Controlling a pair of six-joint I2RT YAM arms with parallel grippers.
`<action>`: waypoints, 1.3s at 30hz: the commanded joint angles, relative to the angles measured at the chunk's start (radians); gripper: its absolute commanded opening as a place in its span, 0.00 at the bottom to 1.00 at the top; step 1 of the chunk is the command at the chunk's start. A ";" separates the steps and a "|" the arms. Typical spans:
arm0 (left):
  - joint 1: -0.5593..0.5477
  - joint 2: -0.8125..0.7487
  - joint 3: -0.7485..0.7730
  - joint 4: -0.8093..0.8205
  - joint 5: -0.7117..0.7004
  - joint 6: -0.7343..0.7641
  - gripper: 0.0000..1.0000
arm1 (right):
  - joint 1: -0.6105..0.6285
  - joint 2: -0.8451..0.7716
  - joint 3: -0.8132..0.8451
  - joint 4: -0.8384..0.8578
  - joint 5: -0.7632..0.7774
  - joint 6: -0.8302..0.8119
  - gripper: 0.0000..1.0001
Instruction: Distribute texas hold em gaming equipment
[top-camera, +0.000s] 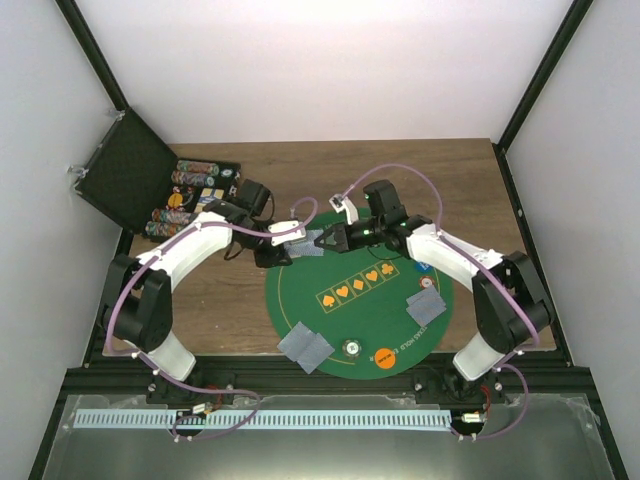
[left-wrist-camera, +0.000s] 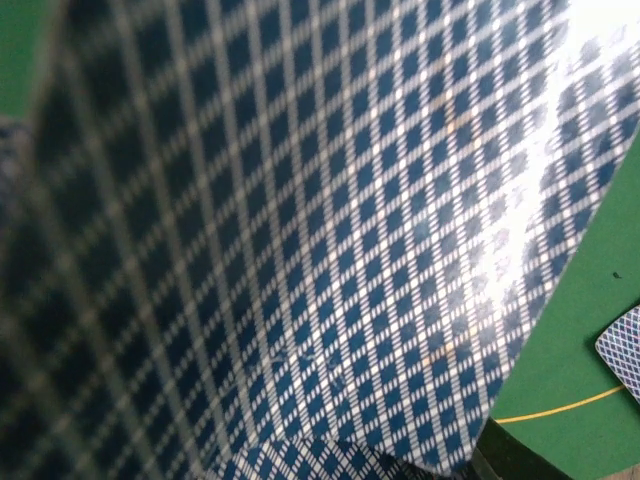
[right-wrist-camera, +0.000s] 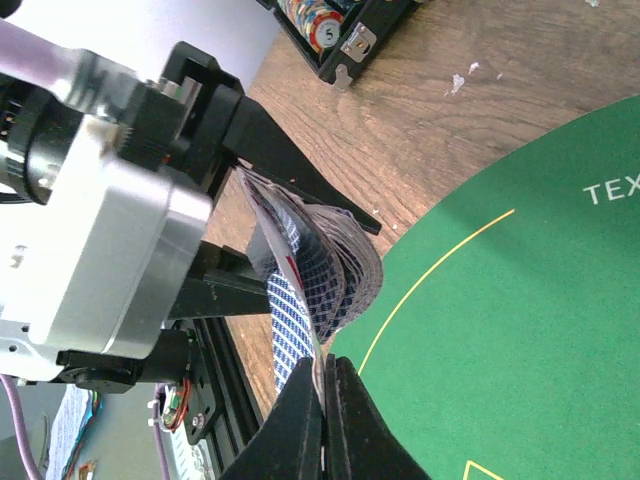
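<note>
A bent deck of playing cards (right-wrist-camera: 340, 265) with blue-checked backs sits clamped in my left gripper (top-camera: 292, 243) over the far left edge of the green mat (top-camera: 380, 310). Its black fingers (right-wrist-camera: 295, 165) show on either side of the deck. My right gripper (right-wrist-camera: 325, 372) is shut on the edge of one card (right-wrist-camera: 290, 330) peeling off that deck. In the left wrist view the card backs (left-wrist-camera: 300, 240) fill the frame and hide the fingers. Dealt cards lie face down at the mat's near left (top-camera: 305, 347) and right (top-camera: 425, 305). An orange token (top-camera: 383, 357) and a pale token (top-camera: 352, 347) sit near the front.
An open black chip case (top-camera: 195, 190) with rows of chips stands at the back left, its lid (top-camera: 125, 175) leaning against the wall. A blue token (top-camera: 425, 268) lies at the mat's right. Another face-down card (left-wrist-camera: 622, 350) shows on the mat. Bare wood table (top-camera: 450, 180) surrounds it.
</note>
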 joint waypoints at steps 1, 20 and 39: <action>0.012 -0.001 -0.015 0.021 0.035 0.007 0.43 | -0.006 -0.037 0.057 -0.058 0.016 -0.041 0.01; 0.097 -0.022 -0.043 0.039 0.051 -0.001 0.42 | -0.034 -0.159 0.167 -0.302 0.224 -0.222 0.01; 0.243 -0.099 -0.089 0.017 0.063 -0.019 0.43 | 0.422 -0.012 0.000 -0.077 1.155 -1.060 0.01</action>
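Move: The right hand already pinches the top card, its far end still at the deck in the left hand, whose middle is some 4 cm left of and 3 cm below the right hand. From the right hand, the printed spade box lies about 10 cm back, 1 cm right and 15 cm below, the first heart box 8 cm back and 5 cm right, the clear disc 4 cm ahead and 4 cm right. From the left hand the spade box is about 10 cm back and 11 cm right. Keeping its shut pinch on the card, the right hand draws it up and to the right out of the deck, about 6 cm right and 5 cm up, then swings back left and sinks some 8 cm, the wrist turning about 70 degrees overall so the fingers point down and forward-left over the felt between clear disc and spade box. Meanwhile the left hand keeps its hold on the rest of the deck and withdraws about 7 cm to the left and a little forward, turning some 15 degrees counter-clockwise. ##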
